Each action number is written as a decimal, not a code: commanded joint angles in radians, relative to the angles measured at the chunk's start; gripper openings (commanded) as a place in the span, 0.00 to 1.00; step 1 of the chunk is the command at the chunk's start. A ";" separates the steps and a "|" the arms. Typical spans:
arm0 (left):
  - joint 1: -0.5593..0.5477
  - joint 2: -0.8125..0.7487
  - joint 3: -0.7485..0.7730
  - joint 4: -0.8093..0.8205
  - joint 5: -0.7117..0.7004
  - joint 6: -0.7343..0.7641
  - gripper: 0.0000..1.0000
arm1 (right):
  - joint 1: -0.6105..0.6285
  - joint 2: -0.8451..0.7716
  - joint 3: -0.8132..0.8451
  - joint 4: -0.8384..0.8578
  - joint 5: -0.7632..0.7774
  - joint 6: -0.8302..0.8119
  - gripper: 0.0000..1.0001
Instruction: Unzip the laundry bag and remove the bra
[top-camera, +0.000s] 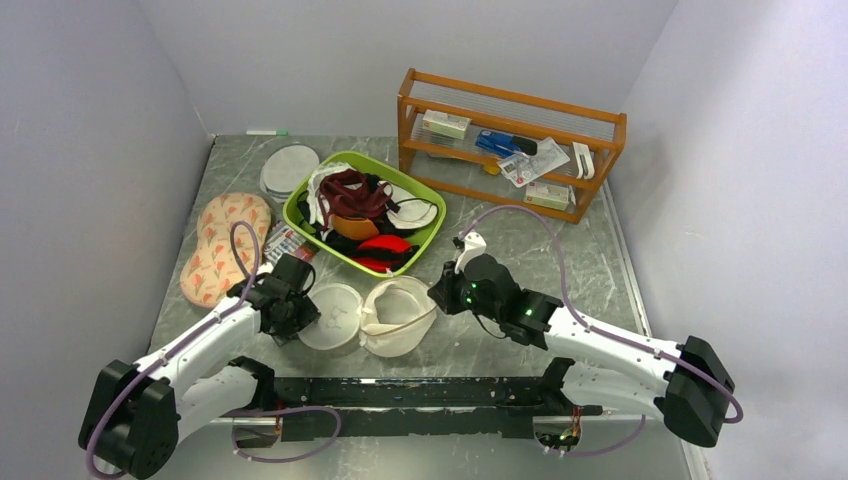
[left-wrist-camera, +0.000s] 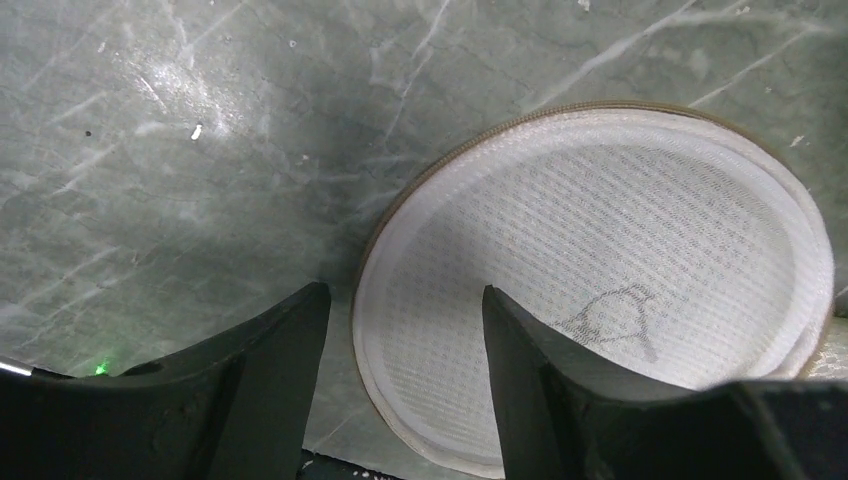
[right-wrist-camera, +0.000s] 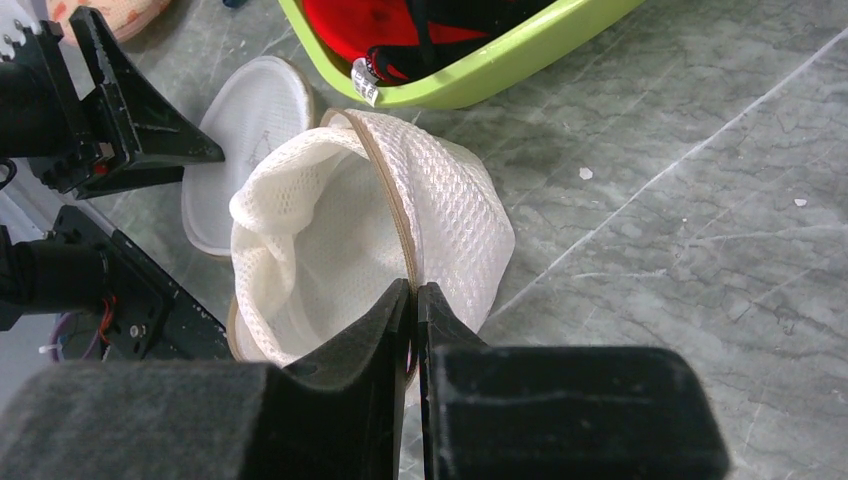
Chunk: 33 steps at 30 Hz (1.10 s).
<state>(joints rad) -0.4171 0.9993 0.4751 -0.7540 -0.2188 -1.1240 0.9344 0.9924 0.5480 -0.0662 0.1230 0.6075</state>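
The laundry bag (top-camera: 400, 318) lies unzipped on the table, its white mesh body (right-wrist-camera: 330, 230) gaping and sagging. Its flat lid (left-wrist-camera: 600, 290), marked with a small dark squiggle, lies folded out to the left. My right gripper (right-wrist-camera: 413, 287) is shut on the tan zip band at the bag's rim, seen from above at the bag's right side (top-camera: 437, 297). My left gripper (left-wrist-camera: 405, 295) is open, its fingers straddling the lid's left edge without pinching it (top-camera: 310, 312). The dark maroon bra (top-camera: 352, 190) lies in the green basket (top-camera: 432, 235) behind the bag.
The basket also holds a red garment (top-camera: 385, 245), an orange-brown cup and white pieces. Floral pads (top-camera: 220, 245) lie at left, flat round white discs (top-camera: 290, 168) at the back. A wooden rack (top-camera: 510, 140) stands back right. A black rail (top-camera: 420, 392) runs along the near edge.
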 joint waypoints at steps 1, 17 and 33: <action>-0.017 0.002 0.011 -0.014 -0.043 -0.015 0.69 | 0.002 0.034 0.053 -0.004 0.002 -0.028 0.07; -0.020 -0.037 -0.016 -0.020 -0.070 -0.053 0.15 | 0.001 0.033 0.010 0.051 -0.008 -0.020 0.07; -0.020 -0.198 0.349 -0.240 -0.102 0.098 0.07 | 0.002 0.073 0.071 0.014 -0.032 -0.069 0.10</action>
<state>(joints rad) -0.4339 0.8078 0.7544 -0.9031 -0.2825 -1.0920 0.9344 1.0637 0.5846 -0.0647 0.0906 0.5606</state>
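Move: My left fingers, open and down at table height, straddle the near-left rim of the laundry bag's lid, whose middle lies about 6 cm to the right and 2 cm ahead, just below the fingertips. The bag's open body is roughly 21 cm right and 2 cm ahead, and the green basket some 27 cm ahead and 14 cm right. From my right hand, the lid is about 23 cm left, 1 cm back and 11 cm below. I shut my left fingers on the lid's rim, barely creeping down and left as they close, then pull it up about 12 cm, faster as I go and drifting some 4 cm forward, the fingers tipping outward from straight down by nearly 20 degrees. My right hand keeps its pinch on the bag body's rim, giving only about a centimetre to the left. ##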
